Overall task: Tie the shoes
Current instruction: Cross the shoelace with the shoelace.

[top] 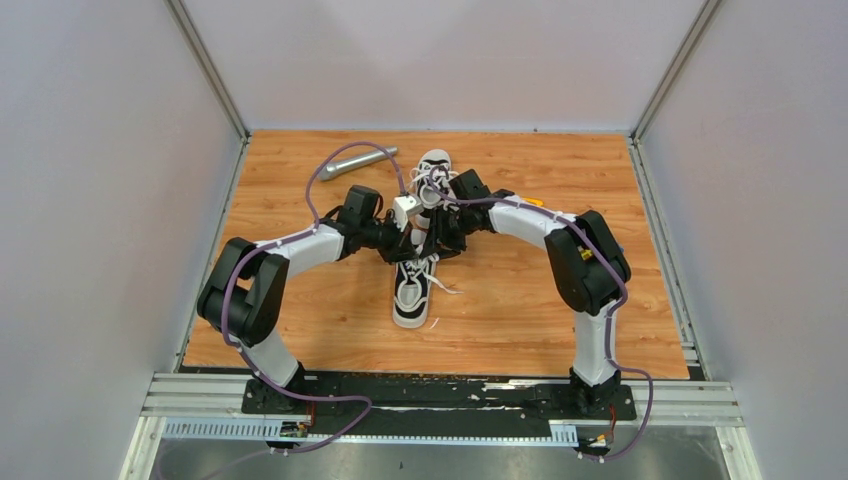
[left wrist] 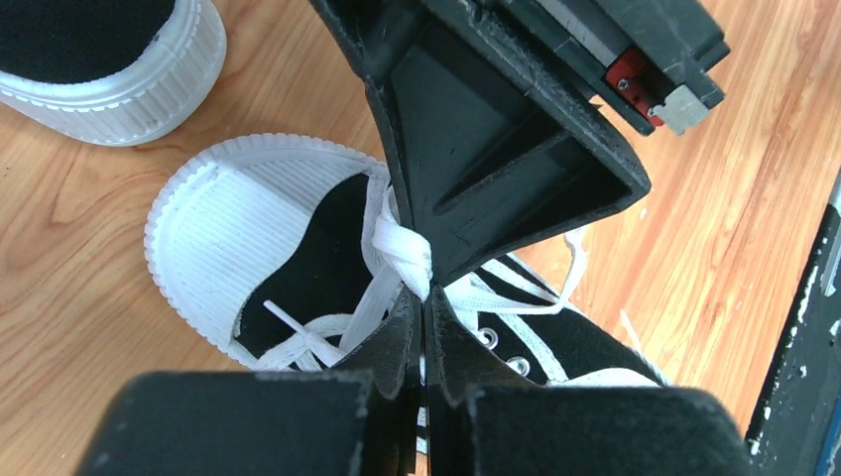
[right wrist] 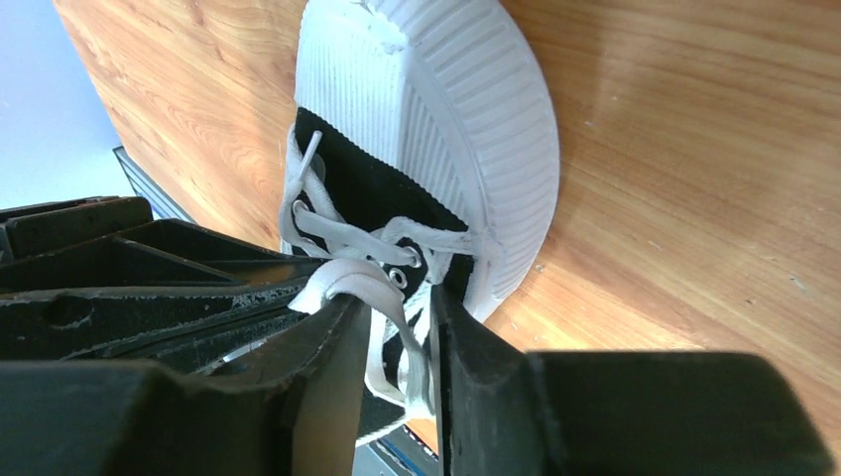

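Observation:
Two black-and-white shoes lie end to end mid-table: a near shoe (top: 410,292) and a far shoe (top: 433,168). Both grippers meet over the near shoe's laces. In the left wrist view my left gripper (left wrist: 424,296) is shut on a white lace (left wrist: 402,248) just behind the ribbed toe cap (left wrist: 223,233), tip to tip with the right gripper's fingers (left wrist: 496,149). In the right wrist view my right gripper (right wrist: 397,297) stands open by a narrow gap. A lace loop (right wrist: 362,283) drapes over its left finger and hangs loose between the jaws, above the near shoe (right wrist: 436,109).
A grey metal cylinder (top: 356,160) lies at the back left of the wooden table (top: 637,339). The far shoe's heel sits close beside the near shoe. White walls enclose the table on three sides.

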You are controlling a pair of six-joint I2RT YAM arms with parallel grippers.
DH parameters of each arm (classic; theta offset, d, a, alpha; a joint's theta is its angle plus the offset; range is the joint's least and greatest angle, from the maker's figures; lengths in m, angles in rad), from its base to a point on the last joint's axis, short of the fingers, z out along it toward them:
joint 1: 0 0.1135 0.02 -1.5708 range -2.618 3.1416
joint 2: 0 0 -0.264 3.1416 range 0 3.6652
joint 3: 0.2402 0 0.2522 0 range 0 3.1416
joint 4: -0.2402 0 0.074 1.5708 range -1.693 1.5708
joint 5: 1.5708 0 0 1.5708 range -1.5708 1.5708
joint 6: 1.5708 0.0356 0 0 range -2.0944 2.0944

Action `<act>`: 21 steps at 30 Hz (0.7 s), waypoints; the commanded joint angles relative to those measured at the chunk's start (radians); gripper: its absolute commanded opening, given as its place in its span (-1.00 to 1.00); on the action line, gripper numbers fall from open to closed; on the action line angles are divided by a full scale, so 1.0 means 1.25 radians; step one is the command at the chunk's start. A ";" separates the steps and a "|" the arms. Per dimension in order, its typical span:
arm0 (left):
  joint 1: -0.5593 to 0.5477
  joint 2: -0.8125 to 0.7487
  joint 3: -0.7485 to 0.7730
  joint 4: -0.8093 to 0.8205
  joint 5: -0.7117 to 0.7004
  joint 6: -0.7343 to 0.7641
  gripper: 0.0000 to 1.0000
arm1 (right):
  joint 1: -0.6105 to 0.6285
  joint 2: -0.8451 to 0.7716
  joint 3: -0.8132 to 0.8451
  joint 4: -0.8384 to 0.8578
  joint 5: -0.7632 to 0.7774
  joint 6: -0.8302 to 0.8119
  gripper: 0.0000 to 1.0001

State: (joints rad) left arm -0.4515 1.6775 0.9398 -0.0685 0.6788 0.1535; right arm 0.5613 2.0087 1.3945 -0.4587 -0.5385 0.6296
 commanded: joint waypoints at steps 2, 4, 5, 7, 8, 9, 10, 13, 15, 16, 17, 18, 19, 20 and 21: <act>-0.003 0.002 -0.005 0.050 -0.009 -0.023 -1.00 | -0.005 -0.021 -0.018 0.016 -0.004 0.001 -0.29; -0.003 0.004 -0.005 0.073 -0.008 -0.029 -1.00 | -0.006 -0.030 -0.027 0.024 -0.020 -0.010 -0.27; -0.003 0.005 -0.003 0.076 -0.005 -0.031 -1.00 | -0.006 -0.033 -0.030 0.027 -0.022 -0.014 -0.27; -0.003 0.011 0.001 0.077 -0.004 -0.032 -1.00 | -0.007 -0.036 -0.034 0.037 -0.038 -0.030 -0.26; -0.003 0.014 0.004 0.077 -0.004 -0.031 -1.00 | -0.006 -0.035 -0.034 0.039 -0.037 -0.039 -0.25; -0.003 0.015 0.005 0.077 -0.006 -0.030 -1.00 | -0.007 -0.035 -0.033 0.040 -0.038 -0.049 -0.25; -0.003 0.018 0.008 0.080 -0.006 -0.031 -1.00 | -0.007 -0.033 -0.029 0.043 -0.048 -0.060 -0.24; -0.003 0.029 0.013 0.084 -0.005 -0.033 -1.00 | -0.011 -0.026 -0.013 0.046 -0.080 -0.113 -0.19; -0.003 0.036 0.018 0.087 -0.002 -0.035 -1.00 | -0.017 -0.028 -0.007 0.047 -0.103 -0.151 -0.15; -0.003 0.038 0.022 0.088 -0.001 -0.035 -1.00 | -0.021 -0.032 -0.005 0.045 -0.107 -0.169 -0.13; -0.003 0.040 0.024 0.088 0.001 -0.035 -1.00 | -0.026 -0.036 -0.004 0.038 -0.109 -0.186 -0.12; -0.003 0.042 0.028 0.088 0.002 -0.035 -1.00 | -0.032 -0.041 -0.003 0.032 -0.112 -0.203 -0.08; -0.003 0.045 0.030 0.087 0.002 -0.035 -1.00 | -0.037 -0.043 0.001 0.020 -0.103 -0.219 0.01; -0.003 0.046 0.033 0.086 0.003 -0.033 -1.00 | -0.041 -0.043 0.006 0.003 -0.091 -0.234 0.11; -0.003 0.047 0.035 0.086 0.002 -0.032 -1.00 | -0.046 -0.041 0.013 -0.016 -0.087 -0.252 0.14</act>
State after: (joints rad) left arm -0.4519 1.7245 0.9371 -0.0181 0.6758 0.1104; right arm 0.5282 1.9945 1.3705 -0.4236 -0.6670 0.4446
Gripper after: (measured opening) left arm 0.008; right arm 0.538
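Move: The right hand, already part open, has the crossed white lace pinched in the left fingertips about 2 cm to its left, level fore and aft and roughly 1 cm higher. The middle of the shoe being tied lies some 5 cm back, 2 cm left and 3 cm below the right hand; the other shoe is about 13 cm ahead, 1 cm to its right and 3 cm lower. For the left hand that lace is right at its fingertips. The left fingers keep their shut pinch on the white lace, at first almost still, then lowering it about 1 cm towards the shoe. Beside them the right fingers open wider around the hanging lace, from about a quarter to half open, while that hand eases up roughly 1 cm and its wrist turns some 10 degrees counter-clockwise. ##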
